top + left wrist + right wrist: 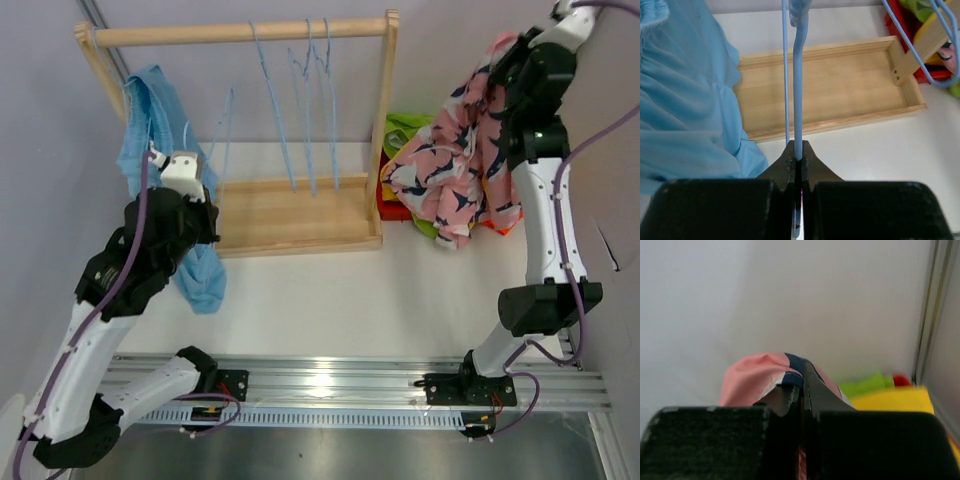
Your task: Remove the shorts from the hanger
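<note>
Light blue shorts [150,110] hang at the left end of the wooden rack's rod [240,32] and fill the left of the left wrist view [685,100]. My left gripper [180,158] sits right beside them, shut on a thin blue hanger wire [798,75] that rises straight from its closed jaws [798,156]. High at the right, my right gripper [497,62] is shut on the pink whale-print shorts [455,165], which dangle below it. In the right wrist view the pink fabric [755,375] bulges over the closed gripper [802,385].
Several empty blue hangers [305,100] hang from the rod above the rack's wooden base tray [290,215]. A pile of green [408,128], yellow [895,400] and orange-red [392,208] shorts lies right of the rack, under the pink pair. A wall stands close on the right.
</note>
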You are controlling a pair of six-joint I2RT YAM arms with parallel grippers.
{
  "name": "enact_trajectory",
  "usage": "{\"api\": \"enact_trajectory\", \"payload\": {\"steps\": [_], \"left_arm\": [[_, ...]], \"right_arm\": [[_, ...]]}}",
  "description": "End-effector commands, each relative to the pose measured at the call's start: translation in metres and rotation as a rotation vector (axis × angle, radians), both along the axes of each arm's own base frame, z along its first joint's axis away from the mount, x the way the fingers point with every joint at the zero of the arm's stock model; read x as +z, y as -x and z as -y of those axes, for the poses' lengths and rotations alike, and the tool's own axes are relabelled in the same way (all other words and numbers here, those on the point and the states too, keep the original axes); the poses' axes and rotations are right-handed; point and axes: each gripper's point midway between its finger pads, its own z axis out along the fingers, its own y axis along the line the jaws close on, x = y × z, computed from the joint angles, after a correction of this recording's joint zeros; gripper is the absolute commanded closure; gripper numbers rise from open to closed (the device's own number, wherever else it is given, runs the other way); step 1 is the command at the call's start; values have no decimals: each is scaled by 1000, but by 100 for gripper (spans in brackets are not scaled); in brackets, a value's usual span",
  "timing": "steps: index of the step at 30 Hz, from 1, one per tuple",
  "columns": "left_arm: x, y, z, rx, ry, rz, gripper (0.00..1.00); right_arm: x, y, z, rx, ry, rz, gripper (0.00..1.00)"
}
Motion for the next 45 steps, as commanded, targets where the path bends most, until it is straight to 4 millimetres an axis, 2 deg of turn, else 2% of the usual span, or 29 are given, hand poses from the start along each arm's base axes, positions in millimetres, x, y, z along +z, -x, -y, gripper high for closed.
{"api": "enact_trajectory", "payload": {"steps": [1,2,3,4,5,6,7,8,9,10,11,12,13,15,16,17,18,20,21,22,23,24,25,31,35,36,37,42,45], "left_arm": [[28,-40,1,36,22,74,100],[30,-47,0,41,23,75,100],[39,-57,-4,58,34,94,100],[41,-65,0,42,38,93,100],[59,-70,1,39,51,128,100],[56,-84,6,39,45,115,100],[57,-91,9,39,44,112,100],[80,-93,10,36,63,156,100],[74,-105,15,34,55,135,100],[77,-109,17,33,60,135,100],[92,-115,19,34,71,154,100],[94,-119,21,34,72,151,100],[107,-120,21,35,84,175,100],[111,-132,26,36,81,171,100],[124,-134,26,38,89,197,100],[121,-138,26,43,77,180,100],[134,-147,28,49,79,205,100],[128,-159,28,60,64,181,100],[145,-161,28,62,81,219,100],[131,-177,33,61,70,183,100],[126,-185,31,69,69,170,100],[137,-188,31,66,85,194,100],[120,-203,35,65,79,155,100],[97,-236,28,88,117,112,100],[84,-234,29,78,138,67,100],[85,-232,29,77,140,72,100],[77,-232,29,78,137,56,100],[68,-213,26,75,147,34,100],[62,-209,25,76,142,14,92]], "right_arm": [[-119,-44,-10,54,-45,-240,98],[-147,-47,-13,66,-63,-312,78],[-176,-46,-17,83,-85,-386,49],[-189,-41,-20,89,-136,-403,26],[-202,-36,-22,97,-164,-413,3],[-248,-29,-29,128,-191,-451,1],[-262,-20,-35,148,-237,-449,1],[-257,-5,-38,171,-259,-408,1],[-291,7,-45,197,-286,-433,0],[-301,17,-48,201,-319,-441,1],[-318,34,-53,211,-330,-456,1],[-324,41,-57,222,-333,-461,1],[-332,49,-61,229,-335,-474,1],[-349,71,-68,234,-332,-502,0],[-351,77,-71,245,-336,-504,0],[-354,84,-75,255,-335,-507,1],[-360,96,-76,260,-342,-513,1],[-362,108,-81,287,-348,-515,1],[-357,115,-84,299,-350,-498,1],[-367,124,-85,304,-354,-519,1],[-366,129,-84,305,-352,-515,1],[-360,135,-84,312,-351,-494,1],[-365,141,-83,308,-351,-504,1],[-365,167,-81,323,-336,-503,1],[-369,175,-81,323,-341,-506,1],[-371,176,-80,321,-342,-509,1],[-370,177,-80,319,-347,-507,0],[-365,181,-86,355,-354,-505,0],[-359,185,-86,359,-352,-496,1]]}}
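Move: The red bin with the yellow shorts heaped in it lies far below the right hand, which holds the pink shorts up: some 48 cm down (the heap 43), 5 cm ahead and 1 cm right. The rack's right post is about 20 cm left of this hand, level with it, its middle 27 cm lower. For the left hand, holding an empty hanger, the free stretch of rail is 30 cm straight ahead and 14 cm up; the blue shorts hang 12 cm ahead, 12 cm left, 8 cm below; the empty hangers are 28 cm ahead, 16 cm right, 3 cm above. The pink shorts are let go over the bin as the right hand plunges nearly 40 cm with its fingers opening wide and tipping down, first nudging forward, then drawing back and somewhat left. The empty hanger, still pinched by the left hand, goes about 20 cm forward to the rail, rising in an arc and then sinking some 7 cm to hook over it. ##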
